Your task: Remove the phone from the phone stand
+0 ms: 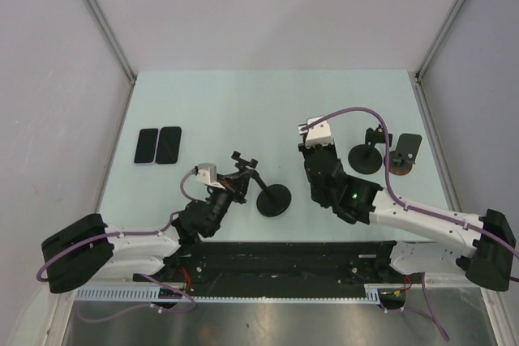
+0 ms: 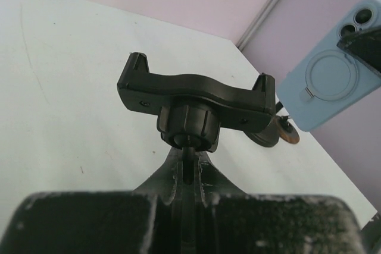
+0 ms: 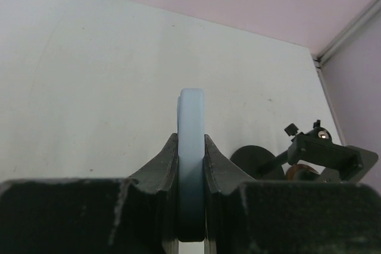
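The black phone stand has a round base (image 1: 274,198) and an empty clamp cradle (image 2: 196,96). My left gripper (image 2: 189,162) is shut on the stand's thin stem just below the cradle's ball joint, at the table's near middle (image 1: 237,174). The phone (image 2: 330,87), in a light blue case with a ring on its back, hangs in the air to the right of the cradle and apart from it. My right gripper (image 3: 191,138) is shut on that phone (image 3: 191,111), which shows edge-on between the fingers.
Two dark phones (image 1: 158,145) lie side by side at the left of the table. A second black stand (image 1: 365,155) and a third with an orange-brown disc (image 1: 403,153) are at the right, close to my right arm. Grey walls enclose the table.
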{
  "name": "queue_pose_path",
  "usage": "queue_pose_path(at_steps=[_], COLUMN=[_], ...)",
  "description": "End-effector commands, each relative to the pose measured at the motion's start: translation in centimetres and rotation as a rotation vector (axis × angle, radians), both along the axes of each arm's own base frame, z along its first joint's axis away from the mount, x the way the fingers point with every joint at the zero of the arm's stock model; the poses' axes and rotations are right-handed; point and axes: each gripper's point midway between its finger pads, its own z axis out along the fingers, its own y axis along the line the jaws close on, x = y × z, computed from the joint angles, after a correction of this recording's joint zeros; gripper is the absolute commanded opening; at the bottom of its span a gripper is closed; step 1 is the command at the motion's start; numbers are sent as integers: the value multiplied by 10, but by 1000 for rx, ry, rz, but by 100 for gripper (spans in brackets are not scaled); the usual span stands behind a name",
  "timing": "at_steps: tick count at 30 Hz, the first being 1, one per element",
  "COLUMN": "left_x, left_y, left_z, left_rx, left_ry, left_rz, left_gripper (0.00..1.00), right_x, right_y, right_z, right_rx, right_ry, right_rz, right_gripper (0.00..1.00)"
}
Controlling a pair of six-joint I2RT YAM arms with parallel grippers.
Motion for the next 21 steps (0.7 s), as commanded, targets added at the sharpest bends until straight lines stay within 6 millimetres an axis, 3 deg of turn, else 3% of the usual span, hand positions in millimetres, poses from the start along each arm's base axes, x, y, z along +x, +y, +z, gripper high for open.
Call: queue_pose_path(at_steps=[1,7,17,21], left_x=[-3,2,37,43], left_y=[-8,-32,-64,-73], left_z=[-28,-2,47,57], left_rx=[229,254,225,226], left_ry=[-10,-117,-289,-326], left_rz=[-61,-121,-134,-136], left_gripper=[0,0,0,0], right_x=[-6,-15,-29,-34], right_y=[13,11,-4,-8], right_z=[31,40,46,51], right_rx=[145,176,206,214], right_ry=[-34,-53,-90,-99], right_rz=[124,200,249,260], right_gripper=[0,0,0,0])
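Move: The phone stand is already in the left gripper, leaning left: its cradle is just above the pads, about 5 cm up, and its round base some 12 cm below and 8 cm to the right. The phone, held in the right gripper, is roughly 20 cm right of the left hand, 5 cm ahead and 10 cm higher. From the right hand, the stand's cradle is about 21 cm left, 4 cm back and 5 cm lower; the empty black stand is some 17 cm right, 14 cm ahead and 17 cm lower. Straighten the leaning stand: keep the left gripper shut on its stem and swing it about 6 cm right, then forward as well, rolling its left side up some 15 degrees and tipping the fingers up. With the right, keep pinching the phone, draw it back and up a few centimetres and turn it counter-clockwise. ##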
